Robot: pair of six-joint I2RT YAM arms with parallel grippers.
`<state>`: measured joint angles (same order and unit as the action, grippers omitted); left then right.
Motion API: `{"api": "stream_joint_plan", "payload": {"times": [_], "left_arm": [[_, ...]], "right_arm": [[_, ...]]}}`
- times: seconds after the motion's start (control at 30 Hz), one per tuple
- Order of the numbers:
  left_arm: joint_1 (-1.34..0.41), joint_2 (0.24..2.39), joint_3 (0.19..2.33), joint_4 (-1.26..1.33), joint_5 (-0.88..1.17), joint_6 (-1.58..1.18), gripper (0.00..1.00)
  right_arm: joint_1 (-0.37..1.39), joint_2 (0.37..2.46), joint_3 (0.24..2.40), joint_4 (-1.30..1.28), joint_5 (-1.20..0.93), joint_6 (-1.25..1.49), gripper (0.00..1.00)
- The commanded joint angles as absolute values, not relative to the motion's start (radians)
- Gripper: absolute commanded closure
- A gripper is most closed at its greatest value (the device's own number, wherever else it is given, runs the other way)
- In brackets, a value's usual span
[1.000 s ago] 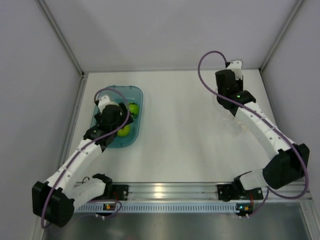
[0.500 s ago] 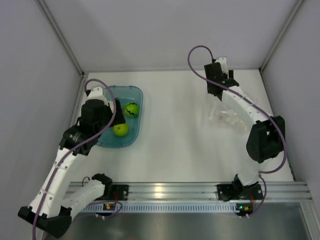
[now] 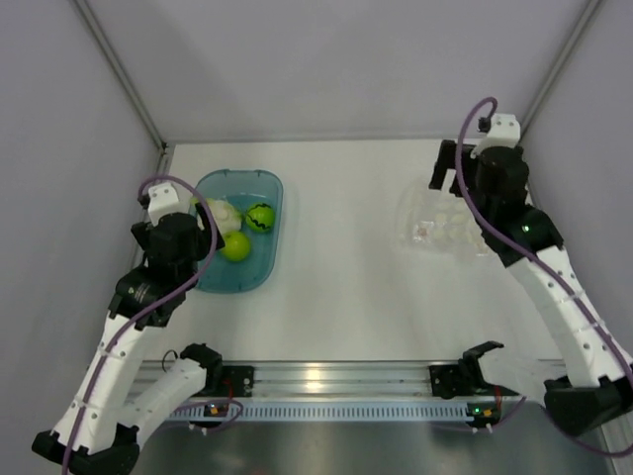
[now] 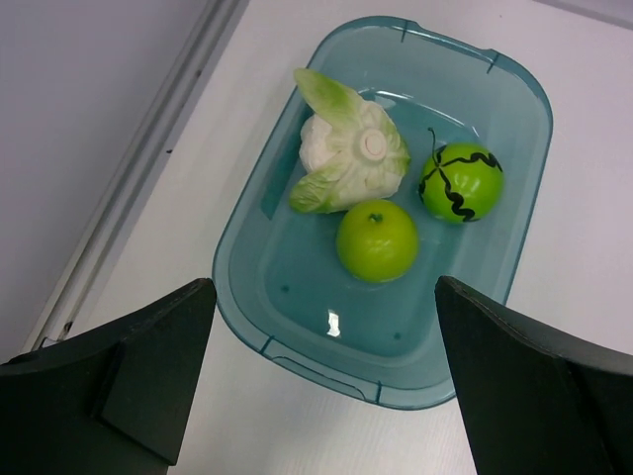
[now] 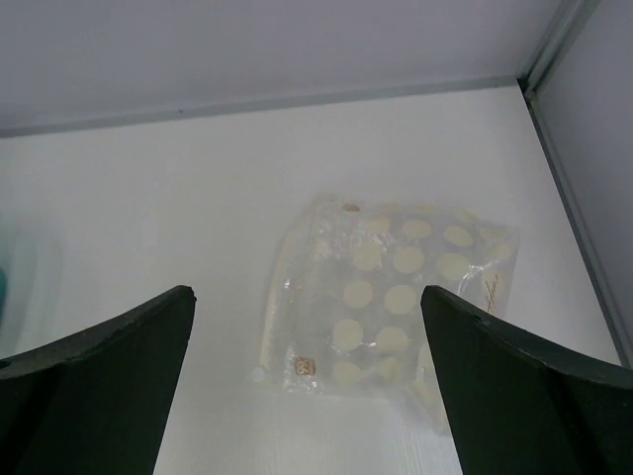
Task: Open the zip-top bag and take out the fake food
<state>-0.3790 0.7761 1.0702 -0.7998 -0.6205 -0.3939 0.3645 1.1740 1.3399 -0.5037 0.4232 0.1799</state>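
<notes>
The zip-top bag [image 5: 396,297] lies flat on the table, clear with pale dots, and looks empty. It also shows in the top view [image 3: 435,230]. My right gripper [image 5: 307,396] is open and empty, hovering above the bag's near edge, at the right in the top view [image 3: 460,188]. The fake food lies in the teal tub [image 4: 514,119]: a leafy lump [image 4: 346,148], a striped green ball [image 4: 461,182] and a plain lime ball [image 4: 376,240]. My left gripper [image 4: 321,396] is open and empty, above the tub's near end.
The tub [image 3: 252,280] sits at the far left by the left wall rail [image 3: 138,247]. The bag lies close to the right wall [image 3: 554,198]. White tabletop [image 3: 336,237] separates them. The arm bases stand on the front rail [image 3: 326,381].
My left arm has pulled back off the tub, and the leafy lump now shows beside the two balls. My right arm has swung right and back off the bag, which lies flat.
</notes>
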Motion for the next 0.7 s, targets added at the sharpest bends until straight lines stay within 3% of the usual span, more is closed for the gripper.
{"api": "stream_joint_plan", "payload": {"times": [0.0, 0.27, 0.67], "left_arm": [[-0.371, 0.726, 1.043, -0.735, -0.718, -0.411, 0.02], [-0.371, 0.629, 0.993, -0.730, -0.686, -0.382, 0.02], [-0.385, 0.359, 0.851, -0.689, -0.499, -0.284, 0.02]], "right_arm": [[0.371, 0.995, 1.189, -0.439, 0.305, 0.169, 0.01], [0.371, 0.636, 1.029, -0.535, 0.366, 0.123, 0.01], [0.373, 0.371, 0.891, -0.644, 0.367, 0.123, 0.01]]}}
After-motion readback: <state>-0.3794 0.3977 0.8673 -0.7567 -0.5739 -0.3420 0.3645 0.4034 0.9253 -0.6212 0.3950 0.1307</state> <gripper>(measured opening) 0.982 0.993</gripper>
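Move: The empty zip-top bag lies flat on the table about 11 cm ahead of the right hand, roughly 6 cm to its right and 34 cm below. From the left hand, the blue bin's middle is some 13 cm ahead, 3 cm right and 26 cm down. In it the green apple sits about 9 cm ahead and 3 cm right, the cauliflower 17 cm ahead and 2 cm left, the watermelon 18 cm ahead and 8 cm right. Draw the right gripper back towards its base by about 16 cm, fast at first and then easing, drifting some 6 cm to its right, clear above the table and away from the flat bag. Pull the left gripper back more gently, about 5 cm away from the bin. Tip both sets of fingers upward by roughly 10 degrees, keep them wide open and touch nothing. ##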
